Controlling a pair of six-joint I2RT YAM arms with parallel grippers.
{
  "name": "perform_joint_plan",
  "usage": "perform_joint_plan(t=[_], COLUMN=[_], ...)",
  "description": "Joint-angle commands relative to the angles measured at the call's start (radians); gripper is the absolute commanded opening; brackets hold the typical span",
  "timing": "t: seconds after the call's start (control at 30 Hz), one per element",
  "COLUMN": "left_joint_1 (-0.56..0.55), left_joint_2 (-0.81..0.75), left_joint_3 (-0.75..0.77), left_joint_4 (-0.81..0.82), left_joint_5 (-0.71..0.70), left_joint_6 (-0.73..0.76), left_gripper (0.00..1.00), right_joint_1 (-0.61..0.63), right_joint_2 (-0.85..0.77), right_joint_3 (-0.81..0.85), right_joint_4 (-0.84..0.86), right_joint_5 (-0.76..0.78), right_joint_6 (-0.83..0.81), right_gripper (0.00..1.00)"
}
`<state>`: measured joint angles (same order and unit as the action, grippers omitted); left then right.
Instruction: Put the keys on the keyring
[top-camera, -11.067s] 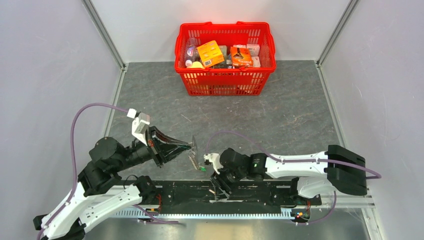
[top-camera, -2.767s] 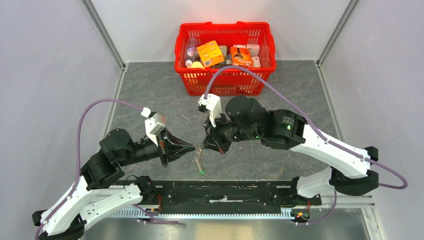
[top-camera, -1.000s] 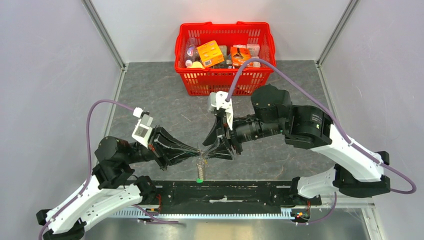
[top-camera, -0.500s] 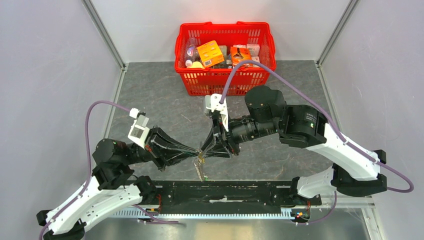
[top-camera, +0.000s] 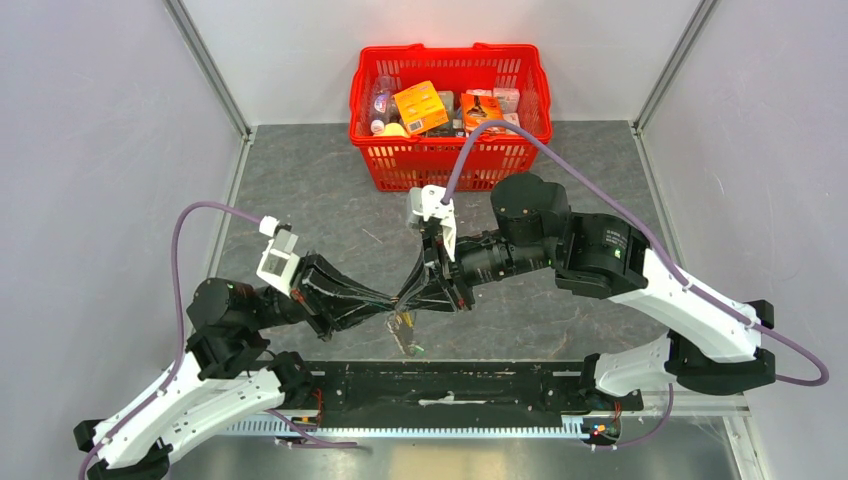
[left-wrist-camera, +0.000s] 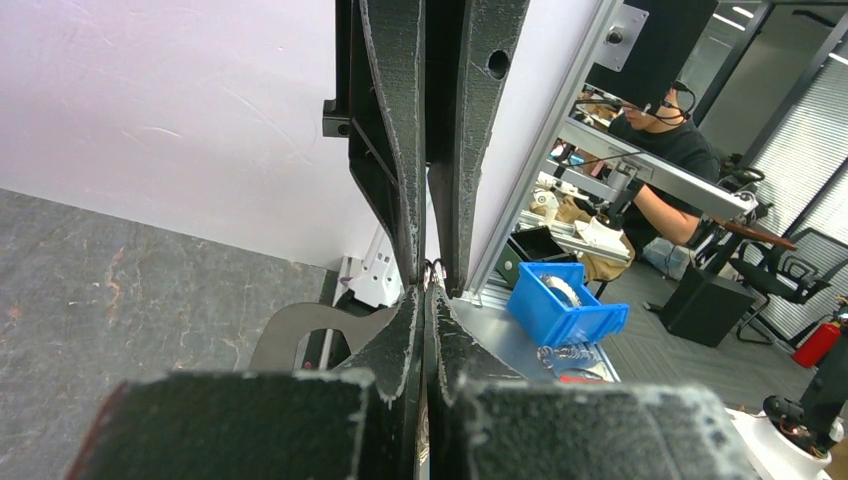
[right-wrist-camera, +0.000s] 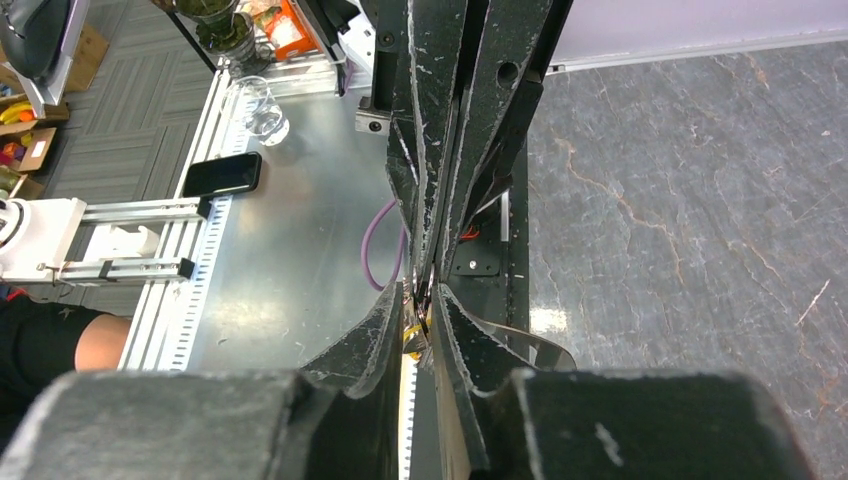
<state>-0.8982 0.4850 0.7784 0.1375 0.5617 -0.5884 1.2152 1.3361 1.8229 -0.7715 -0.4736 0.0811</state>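
Note:
My left gripper (top-camera: 390, 302) is shut on the keyring (left-wrist-camera: 432, 268); only a bit of thin wire shows at its fingertips. From the ring hang the keys (top-camera: 404, 330), with the green head (top-camera: 416, 349) lowest. My right gripper (top-camera: 402, 302) meets the left one tip to tip from the right. Its fingers (right-wrist-camera: 385, 335) stand a narrow gap apart around the yellow key (right-wrist-camera: 411, 326). I cannot tell whether they touch that key. Both grippers hover above the table's near edge.
A red basket (top-camera: 450, 165) full of groceries stands at the back centre of the grey table (top-camera: 590, 230). The black base rail (top-camera: 450, 390) of the arms runs directly below the hanging keys. White walls close in the left and right sides.
The right gripper's jaws have narrowed from half open to a thin gap and risen far up to the left gripper's tip. The hanging keys swung a little to the right.

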Motion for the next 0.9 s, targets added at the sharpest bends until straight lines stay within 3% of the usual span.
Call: perform_joint_plan(t=[0.0,0.57,0.67,0.73,0.87], left_joint_1=[0.001,0.001,0.001,0.001,0.001], left_joint_2=[-0.015,-0.018,-0.021,-0.023,-0.027], left_joint_3=[0.007,0.015,0.016,0.016,0.018], left_joint_4=[0.06,0.061,0.061,0.062,0.062], left_joint_5=[-0.021,-0.032,-0.034,-0.037,-0.042], left_joint_6=[-0.03,-0.022,-0.022,-0.022,-0.022], left_gripper=[0.02,0.02,0.02,0.02,0.02], right_joint_1=[-0.002,-0.001,-0.002,-0.002,-0.001], right_joint_2=[-0.032,-0.071,-0.071,-0.071,-0.076], right_joint_3=[-0.009,-0.079,-0.083,-0.085,-0.093], right_joint_4=[0.061,0.127,0.129,0.13,0.13], right_joint_5=[-0.017,-0.016,-0.015,-0.017,-0.013], right_joint_6=[0.01,0.034,0.035,0.033,0.031], right_gripper=[0.22,0.17,0.12,0.01,0.0])
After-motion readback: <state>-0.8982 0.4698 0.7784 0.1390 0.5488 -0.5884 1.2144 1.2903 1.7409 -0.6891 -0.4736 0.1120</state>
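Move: The keyring is held in the left fingertips, about 1 cm to the right of the left hand and level with it. From the right hand, whose part-open fingers already straddle it, the keyring is about 1 cm to the left. The yellow key hangs about 3 cm below the right hand and level with it fore and aft, 1 cm to its left. The grey plate hangs some 6 cm below that hand, about 3 cm ahead and 1 cm to its left. The keyring's wire, close beside the left fingertips, is what the right fingers shut on: about a quarter open at first, they close slowly, then snap fully shut and seem to pinch it. The right hand stays in place within about half a centimetre, hardly turning, while the left keeps its grip and holds still. ##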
